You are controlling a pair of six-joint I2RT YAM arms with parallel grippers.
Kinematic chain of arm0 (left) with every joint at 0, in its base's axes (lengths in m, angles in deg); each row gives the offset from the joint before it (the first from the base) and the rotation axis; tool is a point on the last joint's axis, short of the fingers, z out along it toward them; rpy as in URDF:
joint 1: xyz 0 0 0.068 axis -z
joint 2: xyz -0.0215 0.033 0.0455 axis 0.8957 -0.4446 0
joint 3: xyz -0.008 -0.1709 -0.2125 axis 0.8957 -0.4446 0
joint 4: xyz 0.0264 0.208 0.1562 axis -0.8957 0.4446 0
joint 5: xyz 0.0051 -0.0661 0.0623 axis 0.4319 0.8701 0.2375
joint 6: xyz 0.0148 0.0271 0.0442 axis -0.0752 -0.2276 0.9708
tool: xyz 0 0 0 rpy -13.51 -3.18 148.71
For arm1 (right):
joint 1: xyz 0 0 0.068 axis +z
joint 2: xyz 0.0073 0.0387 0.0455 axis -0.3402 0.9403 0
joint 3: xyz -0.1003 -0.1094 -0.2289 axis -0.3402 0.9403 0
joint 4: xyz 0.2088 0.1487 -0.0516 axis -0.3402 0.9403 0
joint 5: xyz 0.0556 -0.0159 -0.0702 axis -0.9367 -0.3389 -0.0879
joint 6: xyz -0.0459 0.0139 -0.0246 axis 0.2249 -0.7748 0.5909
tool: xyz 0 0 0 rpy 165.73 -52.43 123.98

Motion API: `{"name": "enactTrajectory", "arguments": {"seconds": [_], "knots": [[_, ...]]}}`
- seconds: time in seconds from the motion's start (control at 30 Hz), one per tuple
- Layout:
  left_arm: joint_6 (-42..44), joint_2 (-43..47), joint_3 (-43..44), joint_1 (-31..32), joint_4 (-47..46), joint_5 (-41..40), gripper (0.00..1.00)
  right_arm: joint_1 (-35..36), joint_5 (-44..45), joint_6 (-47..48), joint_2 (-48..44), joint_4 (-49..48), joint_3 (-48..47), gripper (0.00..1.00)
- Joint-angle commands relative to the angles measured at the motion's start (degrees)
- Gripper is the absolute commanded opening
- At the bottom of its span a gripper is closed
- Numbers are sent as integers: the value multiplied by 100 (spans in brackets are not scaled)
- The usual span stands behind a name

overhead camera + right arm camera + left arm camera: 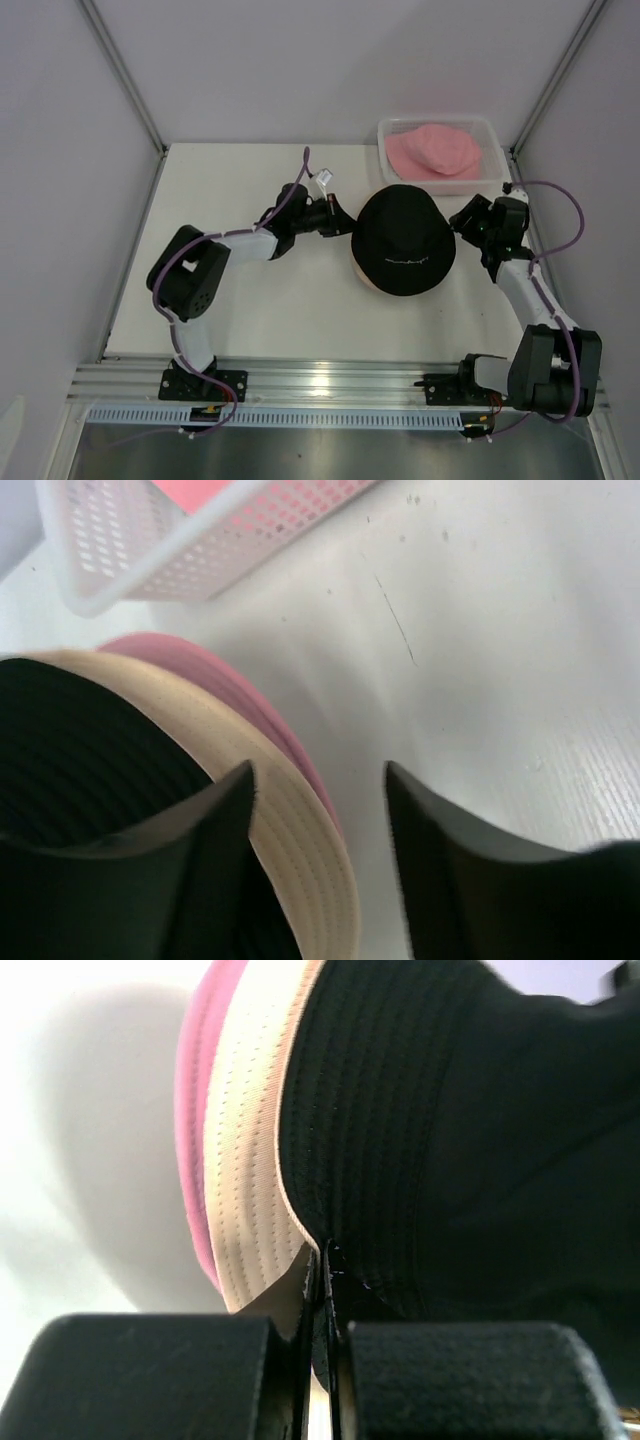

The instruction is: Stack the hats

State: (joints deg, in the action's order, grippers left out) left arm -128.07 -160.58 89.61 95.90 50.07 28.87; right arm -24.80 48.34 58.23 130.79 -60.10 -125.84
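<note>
A black hat lies on top of a stack in the middle of the table, with a beige hat peeking out beneath. The left wrist view shows the layers: pink hat, beige hat, black hat. My left gripper is shut on the black hat's left brim. My right gripper is open at the stack's right edge, its left finger over the black brim and beige brim. A second pink hat lies in the bin.
The clear plastic bin stands at the back right corner, close to my right arm; its perforated wall shows in the right wrist view. White walls and metal posts enclose the table. Bare table lies left and in front of the stack.
</note>
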Motion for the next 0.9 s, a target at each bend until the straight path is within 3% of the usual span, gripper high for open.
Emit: {"name": "enactTrajectory", "arguments": {"seconds": [0.0, 0.1, 0.23, 0.5, 0.63, 0.87], "knots": [[499, 194, -119, -65, 956, 74, 4, -54, 203, 443, -335, 825, -921, 63], [516, 291, -5, -65, 1079, 145, 18, -264, 115, 602, -431, 1178, -1607, 80], [683, 642, 127, -65, 1448, 127, 38, -669, -359, 672, -467, 1293, -2249, 89], [1113, 1618, 382, -276, 2309, -232, 67, -1056, -887, 1058, 77, 1503, -3198, 99], [1701, 2233, 672, -487, 3099, -698, 99, -1161, -1124, 1112, 621, 1425, -3673, 99], [2494, 2919, 1340, -487, 3954, -1209, 99, -1179, -1397, 998, 1631, 1030, -4332, 99]]}}
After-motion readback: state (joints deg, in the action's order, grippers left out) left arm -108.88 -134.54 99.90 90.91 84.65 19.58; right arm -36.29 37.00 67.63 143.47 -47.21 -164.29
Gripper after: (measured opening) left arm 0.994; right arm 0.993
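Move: The left fingers still pinch the left brim of the black hat, whose middle lies about 12 cm to that hand's right and 3 cm back, roughly level; the bin is some 20 cm ahead, 22 cm right and 6 cm lower. From the half-open right hand, the loose pink hat in the bin is about 18 cm ahead, 3 cm left and 6 cm lower, while the black hat's middle is about 12 cm left, 4 cm back and roughly level. The left hand opens wide and lets go of the black hat's left brim, first easing back, left and slightly down by 2–3 cm, then lifting about 15 cm in all and some 9 cm left of where it began, away from the hat, its fingers tipping up. The right hand, already half open at the opposite brim, spreads fully and rises quickly by nearly 20 cm while drifting right, then turns forward past the right side of the stack to the bin's right end, about 8 cm farther out, sinking slightly at the last. ##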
